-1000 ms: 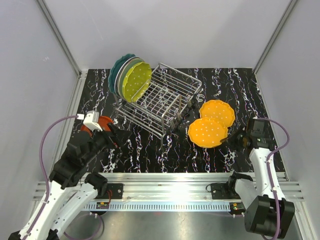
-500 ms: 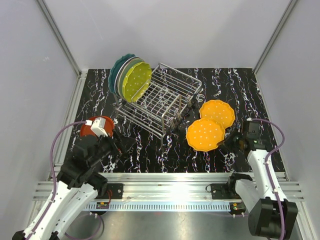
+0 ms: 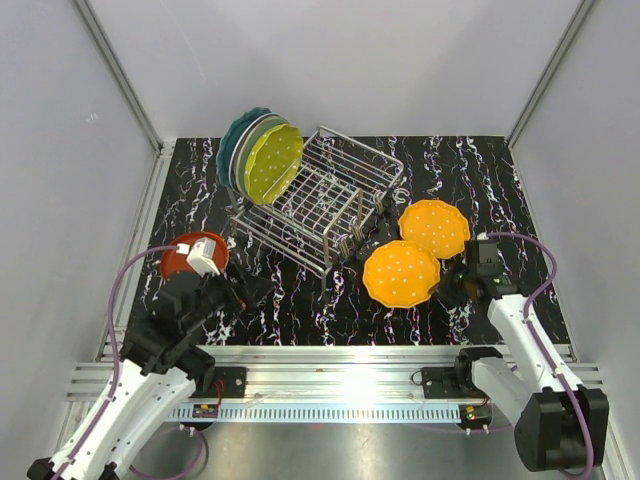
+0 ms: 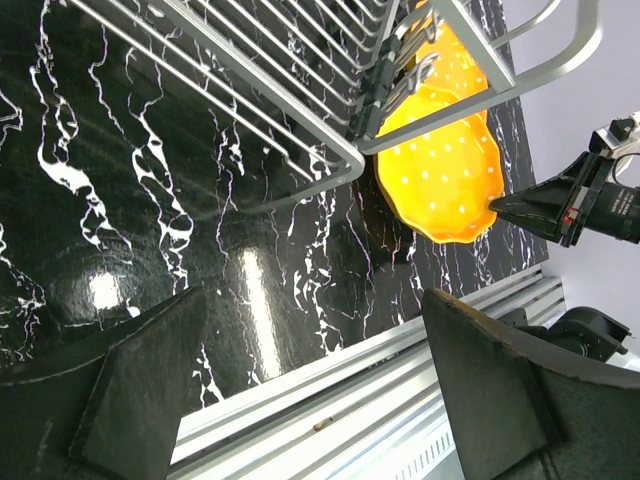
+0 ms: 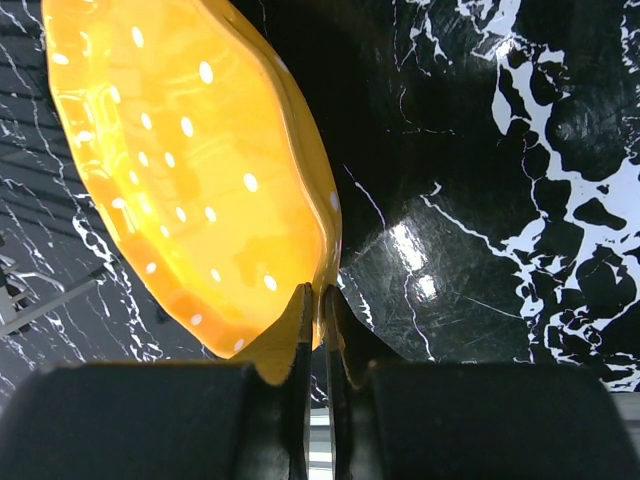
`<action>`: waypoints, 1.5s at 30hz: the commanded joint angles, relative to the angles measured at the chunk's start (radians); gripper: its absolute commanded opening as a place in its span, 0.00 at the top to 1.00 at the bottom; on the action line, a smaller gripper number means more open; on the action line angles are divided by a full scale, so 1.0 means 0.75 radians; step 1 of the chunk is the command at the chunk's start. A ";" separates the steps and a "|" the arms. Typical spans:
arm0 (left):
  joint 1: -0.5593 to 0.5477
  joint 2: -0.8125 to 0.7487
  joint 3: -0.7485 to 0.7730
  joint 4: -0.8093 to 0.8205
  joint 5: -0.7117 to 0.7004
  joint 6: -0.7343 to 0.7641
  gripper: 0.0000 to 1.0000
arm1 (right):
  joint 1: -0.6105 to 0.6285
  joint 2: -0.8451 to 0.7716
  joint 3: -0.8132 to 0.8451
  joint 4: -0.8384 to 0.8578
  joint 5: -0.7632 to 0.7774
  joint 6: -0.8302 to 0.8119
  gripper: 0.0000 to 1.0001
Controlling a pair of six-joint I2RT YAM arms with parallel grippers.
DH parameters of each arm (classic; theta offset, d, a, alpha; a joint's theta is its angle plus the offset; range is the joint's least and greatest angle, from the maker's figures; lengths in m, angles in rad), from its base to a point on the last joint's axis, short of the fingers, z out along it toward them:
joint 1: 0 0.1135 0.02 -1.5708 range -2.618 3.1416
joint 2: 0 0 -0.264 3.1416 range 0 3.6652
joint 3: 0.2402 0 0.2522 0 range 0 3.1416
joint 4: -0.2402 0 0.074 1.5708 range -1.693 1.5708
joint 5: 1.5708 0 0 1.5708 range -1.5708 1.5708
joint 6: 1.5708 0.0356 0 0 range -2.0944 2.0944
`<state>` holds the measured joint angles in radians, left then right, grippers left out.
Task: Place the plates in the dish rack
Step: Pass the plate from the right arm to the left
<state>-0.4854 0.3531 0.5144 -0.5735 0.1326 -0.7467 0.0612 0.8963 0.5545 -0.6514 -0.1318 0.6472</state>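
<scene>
The silver wire dish rack (image 3: 330, 195) (image 4: 340, 160) stands at the back middle, with teal, mint and yellow-green plates (image 3: 268, 160) upright at its left end. My right gripper (image 3: 447, 287) (image 5: 322, 300) is shut on the rim of a dotted orange plate (image 3: 400, 273) (image 5: 190, 170) (image 4: 440, 180), tilted off the table right of the rack. A second dotted orange plate (image 3: 435, 226) lies flat behind it. A red-orange plate (image 3: 180, 260) lies at the left, partly hidden by my left wrist. My left gripper (image 3: 238, 292) (image 4: 310, 300) hangs open and empty over the near left table.
An aluminium rail (image 3: 340, 358) (image 4: 400, 400) runs along the near edge of the black marbled table (image 3: 300, 300). Grey walls close in the left, right and back. Wire hooks stick out at the rack's right end (image 3: 365, 215).
My right gripper has carried the dotted orange plate leftward, toward the rack. My left arm has lowered and shifted a little right, uncovering more of the red-orange plate.
</scene>
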 commanded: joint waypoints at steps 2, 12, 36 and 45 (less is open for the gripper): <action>-0.007 0.002 -0.042 0.092 0.052 -0.037 0.09 | 0.051 0.012 -0.003 0.093 0.018 0.055 1.00; -0.013 0.089 -0.121 0.221 0.126 -0.035 0.10 | 0.178 0.085 -0.046 0.153 0.018 0.123 1.00; -0.531 0.546 -0.124 0.468 -0.287 -0.117 0.12 | 0.475 0.143 -0.050 0.126 -0.053 0.199 1.00; -0.682 0.754 -0.030 0.540 -0.391 -0.148 0.12 | 0.579 0.208 -0.081 0.153 -0.072 0.203 1.00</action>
<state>-0.9756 0.8871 0.4267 -0.2523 -0.0883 -0.8394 0.4629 1.0397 0.4938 -0.5652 -0.1383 0.7933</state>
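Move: The right hand already pinches the right rim of an orange plate; its middle lies about 8 cm left and 3 ahead of that hand, which is taking it to the open left gripper, some 37 cm left, level fore and aft and 10 higher. The second orange plate lies 13 cm straight ahead of the right hand. From the left hand the held plate is about 29 cm right, 4 ahead and 12 below; the rack's near corner is 14 right, 4 ahead. Leftward, with some drift back towards the base and down, the right arm carries the pinched orange plate about 8 cm towards the left hand, turning some 15 degrees counter-clockwise. The left hand first sinks, then also swings right towards the plate's free edge, ending about 10 cm lower and 9 cm farther right, tipping down and turning clockwise, fingers still wide open. ##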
